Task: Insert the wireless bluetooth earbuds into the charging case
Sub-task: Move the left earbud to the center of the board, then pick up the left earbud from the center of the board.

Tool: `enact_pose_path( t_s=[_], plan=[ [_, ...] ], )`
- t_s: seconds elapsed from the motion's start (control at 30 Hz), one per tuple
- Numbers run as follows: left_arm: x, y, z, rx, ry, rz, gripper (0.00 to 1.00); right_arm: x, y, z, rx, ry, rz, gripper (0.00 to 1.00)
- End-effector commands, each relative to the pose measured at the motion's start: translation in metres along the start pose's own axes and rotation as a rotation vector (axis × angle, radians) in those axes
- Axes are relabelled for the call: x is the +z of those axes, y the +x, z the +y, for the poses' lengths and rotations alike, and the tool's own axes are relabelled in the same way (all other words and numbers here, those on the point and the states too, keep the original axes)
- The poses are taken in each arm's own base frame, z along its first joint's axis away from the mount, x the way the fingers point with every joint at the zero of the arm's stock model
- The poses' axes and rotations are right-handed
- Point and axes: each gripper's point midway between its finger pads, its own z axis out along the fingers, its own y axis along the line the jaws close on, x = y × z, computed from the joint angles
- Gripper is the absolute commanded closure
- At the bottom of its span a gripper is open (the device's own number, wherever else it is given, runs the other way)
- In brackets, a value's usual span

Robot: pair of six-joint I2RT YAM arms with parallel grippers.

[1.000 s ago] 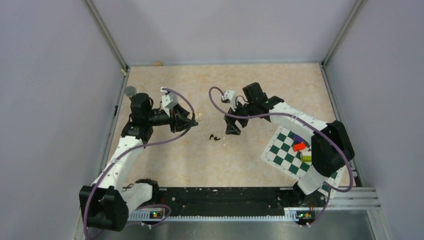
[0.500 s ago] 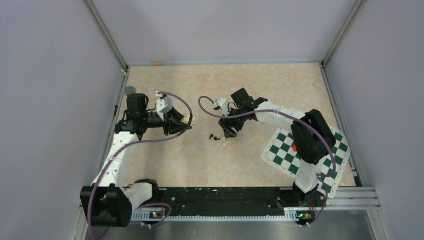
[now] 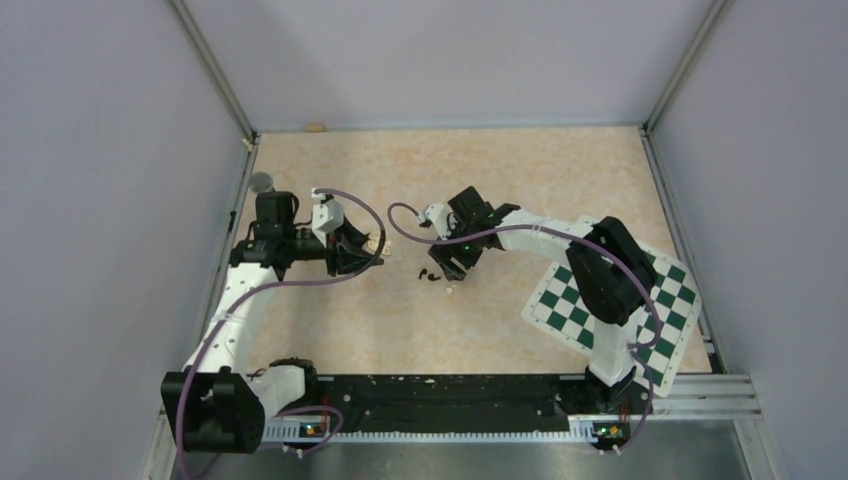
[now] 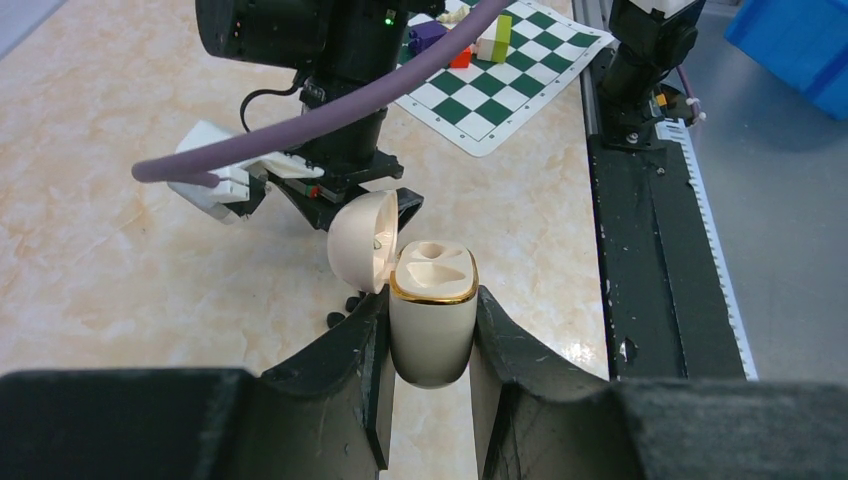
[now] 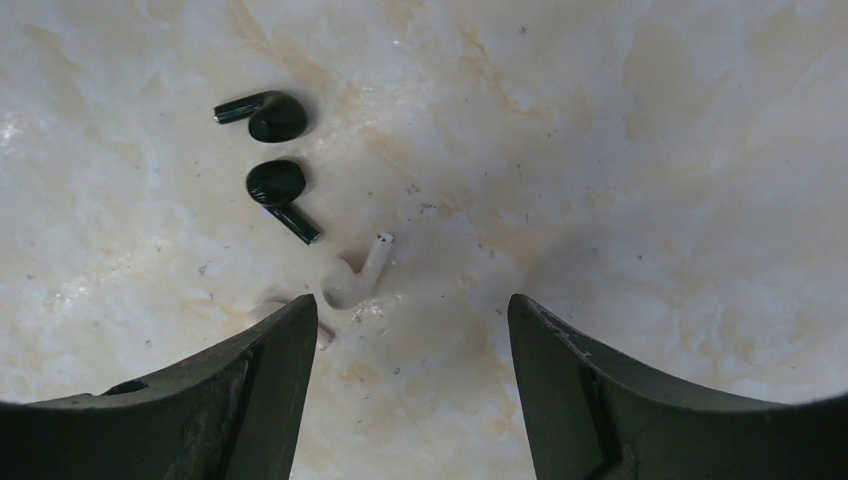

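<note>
My left gripper [image 4: 430, 300] is shut on the charging case [image 4: 430, 330], a cream case with a gold rim. It stands upright with its lid [image 4: 362, 240] swung open and both wells empty. The case [image 3: 376, 240] shows at the left gripper's [image 3: 368, 243] tips. Two black earbuds [image 5: 265, 115] [image 5: 278, 190] lie side by side on the table, and they show as dark specks [image 3: 428, 272] from above. A cream earbud [image 5: 355, 280] lies just below them, and another pale one is half hidden by my right gripper's left finger [image 5: 260, 380]. My right gripper [image 5: 410, 305] hangs open over the table beside the buds, holding nothing.
A green-and-white chessboard mat [image 3: 600, 300] lies at the right, with coloured blocks [image 4: 460, 45] on it. A black rail [image 3: 440, 400] runs along the near edge. Metal frame posts and lilac walls close in the table.
My right arm has come down until its gripper hangs over the earbuds. The left gripper, still holding the case, has drifted slightly left.
</note>
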Motion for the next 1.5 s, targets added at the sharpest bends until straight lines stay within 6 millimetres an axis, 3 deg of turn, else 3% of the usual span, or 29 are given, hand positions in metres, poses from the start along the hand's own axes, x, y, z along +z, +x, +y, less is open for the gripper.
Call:
enact_pose_path(
  t_s=[0.0, 0.17, 0.5, 0.67, 0.87, 1.1, 1.47],
  plan=[
    [-0.002, -0.017, -0.006, 0.067, 0.034, -0.042, 1.00, 0.006, -0.004, -0.009, 0.003, 0.070, -0.003, 0.31],
    [-0.002, -0.016, -0.006, 0.058, 0.043, -0.042, 1.00, 0.010, -0.002, -0.010, -0.011, 0.095, 0.013, 0.31],
    [-0.001, -0.016, -0.008, 0.042, 0.064, -0.048, 1.00, -0.003, -0.013, -0.040, 0.002, 0.261, -0.021, 0.33],
    [-0.001, -0.015, -0.010, 0.047, 0.075, -0.053, 1.00, -0.022, -0.027, -0.025, 0.038, 0.113, -0.105, 0.34],
    [-0.001, -0.014, -0.012, 0.039, 0.090, -0.058, 1.00, -0.037, -0.034, -0.023, 0.270, -0.088, -0.164, 0.43],
    [-0.001, -0.014, -0.013, 0.043, 0.099, -0.061, 1.00, -0.020, -0.031, -0.004, 0.423, -0.217, -0.136, 0.52],
    [-0.001, -0.013, -0.014, 0.048, 0.106, -0.064, 1.00, 0.009, -0.010, 0.003, 0.493, -0.247, -0.067, 0.56]
  ],
)
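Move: Just left of the open right fingers lies the white left earbud, about 3 cm to the left, 1 cm back and 2 cm below. The other white earbud is some 3 cm nearer the base than that one. The two black earbuds sit about 3 and 5 cm to the left earbud's left, level with it. From the left hand, still holding the open case, the left earbud is some 11 cm right, 7 cm ahead and 22 cm down. Sweeping low, the right hand dips 1 cm and goes forward about 3 cm past the left earbud. It then lifts roughly 2.5 cm, drifting slightly right, and comes back and down onto nearly its starting spot, above the left earbud. Meanwhile the wrist swings round clockwise and tilts, some 30 degrees in all, and the fingers narrow by about a third without shutting, the earbud in line with their gap. ##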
